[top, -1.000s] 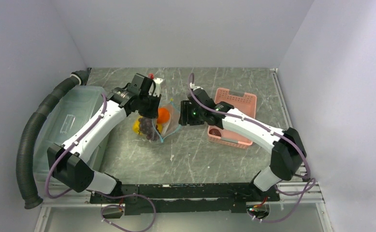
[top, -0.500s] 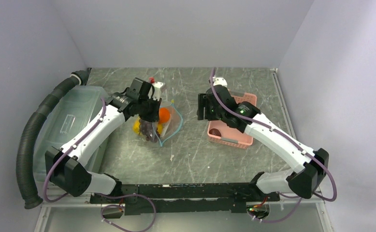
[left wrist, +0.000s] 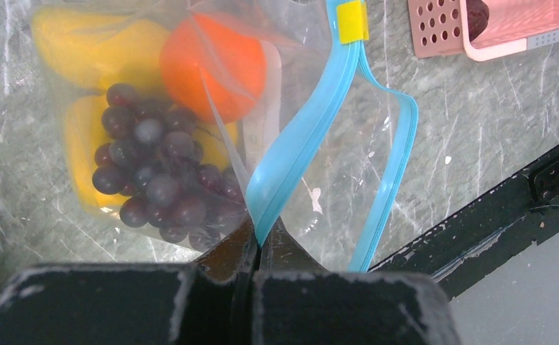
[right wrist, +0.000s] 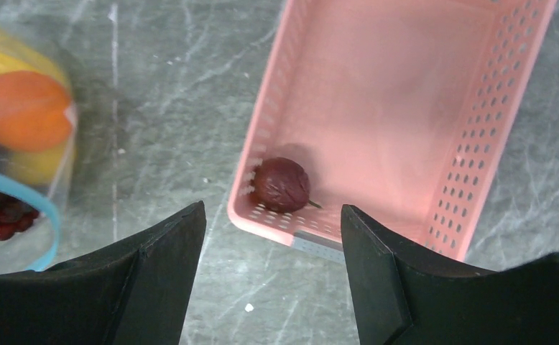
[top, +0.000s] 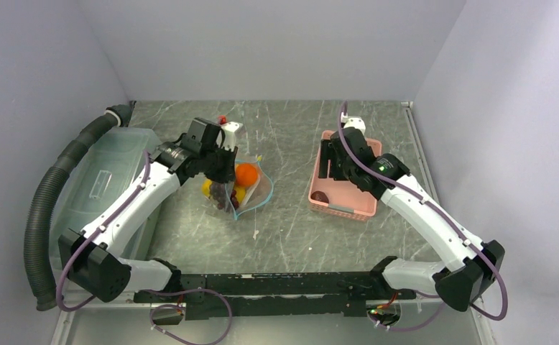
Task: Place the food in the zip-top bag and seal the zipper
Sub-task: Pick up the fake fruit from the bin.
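Note:
The clear zip-top bag (top: pixel 251 192) lies left of the table's centre. It holds the orange ball (top: pixel 245 173), the purple grape bunch (left wrist: pixel 154 172) and yellow pieces (left wrist: pixel 82 43). My left gripper (left wrist: pixel 260 241) is shut on one strip of the teal zipper (left wrist: pixel 305 136). The other strip (left wrist: pixel 391 165) bows away from it, so the mouth gapes. My right gripper (right wrist: pixel 273 215) is open and empty above the near left corner of the pink basket (right wrist: pixel 478 144). A dark red wrinkled fruit (right wrist: pixel 282 185) lies in that corner.
A large translucent lidded bin (top: pixel 111 180) and a black corrugated hose (top: pixel 43 208) stand along the left. The pink basket (top: pixel 366 147) sits right of centre. A black rail (top: pixel 276 284) runs along the near edge. Grey walls close in on three sides.
My right gripper has drawn away from the bag, moving right and back to the pink basket. My left gripper has kept its hold and shifted slightly left.

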`<state>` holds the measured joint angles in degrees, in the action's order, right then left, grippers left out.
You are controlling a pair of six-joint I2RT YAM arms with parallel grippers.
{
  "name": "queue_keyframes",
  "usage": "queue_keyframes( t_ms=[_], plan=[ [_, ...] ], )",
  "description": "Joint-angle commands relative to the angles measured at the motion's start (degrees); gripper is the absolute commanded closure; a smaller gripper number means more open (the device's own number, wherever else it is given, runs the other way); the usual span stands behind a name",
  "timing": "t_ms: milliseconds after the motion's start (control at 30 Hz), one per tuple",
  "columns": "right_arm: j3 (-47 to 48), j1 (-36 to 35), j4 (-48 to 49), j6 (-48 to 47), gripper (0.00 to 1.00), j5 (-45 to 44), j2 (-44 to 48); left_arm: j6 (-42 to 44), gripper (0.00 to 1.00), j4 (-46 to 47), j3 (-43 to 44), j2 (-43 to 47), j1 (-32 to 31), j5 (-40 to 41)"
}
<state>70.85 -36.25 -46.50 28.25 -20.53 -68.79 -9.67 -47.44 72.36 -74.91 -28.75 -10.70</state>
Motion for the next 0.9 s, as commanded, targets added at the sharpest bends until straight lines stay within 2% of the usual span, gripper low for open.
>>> queue_keyframes(
  t_ms=[0, 467, 867],
  plan=[
    [-3.4, 2.9, -0.5, -0.9, 0.27, 1.4, 1.3, 0.8, 1.0, 2.2, 0.1, 2.2, -0.3, -1.6],
    [-13.5, 10.7, 9.8, 0.6, 0.26, 14.4, -4.8, 0.9, 1.0, 2.7, -0.6, 3.2, -0.2, -0.3],
    [-16.0, 13.2, 15.4, -0.1, 0.25, 21.5, -12.5, 1.1, 1.0, 2.8, -0.9, 3.4, -0.3, -0.3]
  ],
)
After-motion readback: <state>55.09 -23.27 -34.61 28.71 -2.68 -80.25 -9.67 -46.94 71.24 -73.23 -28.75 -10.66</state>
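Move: The dark red fruit, alone in the bin's near left corner, lies about 19 cm below the right hand, some 1 cm ahead and 1 cm left. The bin's middle is roughly 7 cm ahead and 8 cm right of the hand, at about the fruit's level; the orange in the bag is about 8 cm ahead, 26 cm left and 17 cm down. From the left hand, the dark red fruit lies about 30 cm right, level ahead, some 15 cm below. The right hand sinks about 14 cm towards the dark red fruit, fingers staying open and tipping 20 degrees steeper. ##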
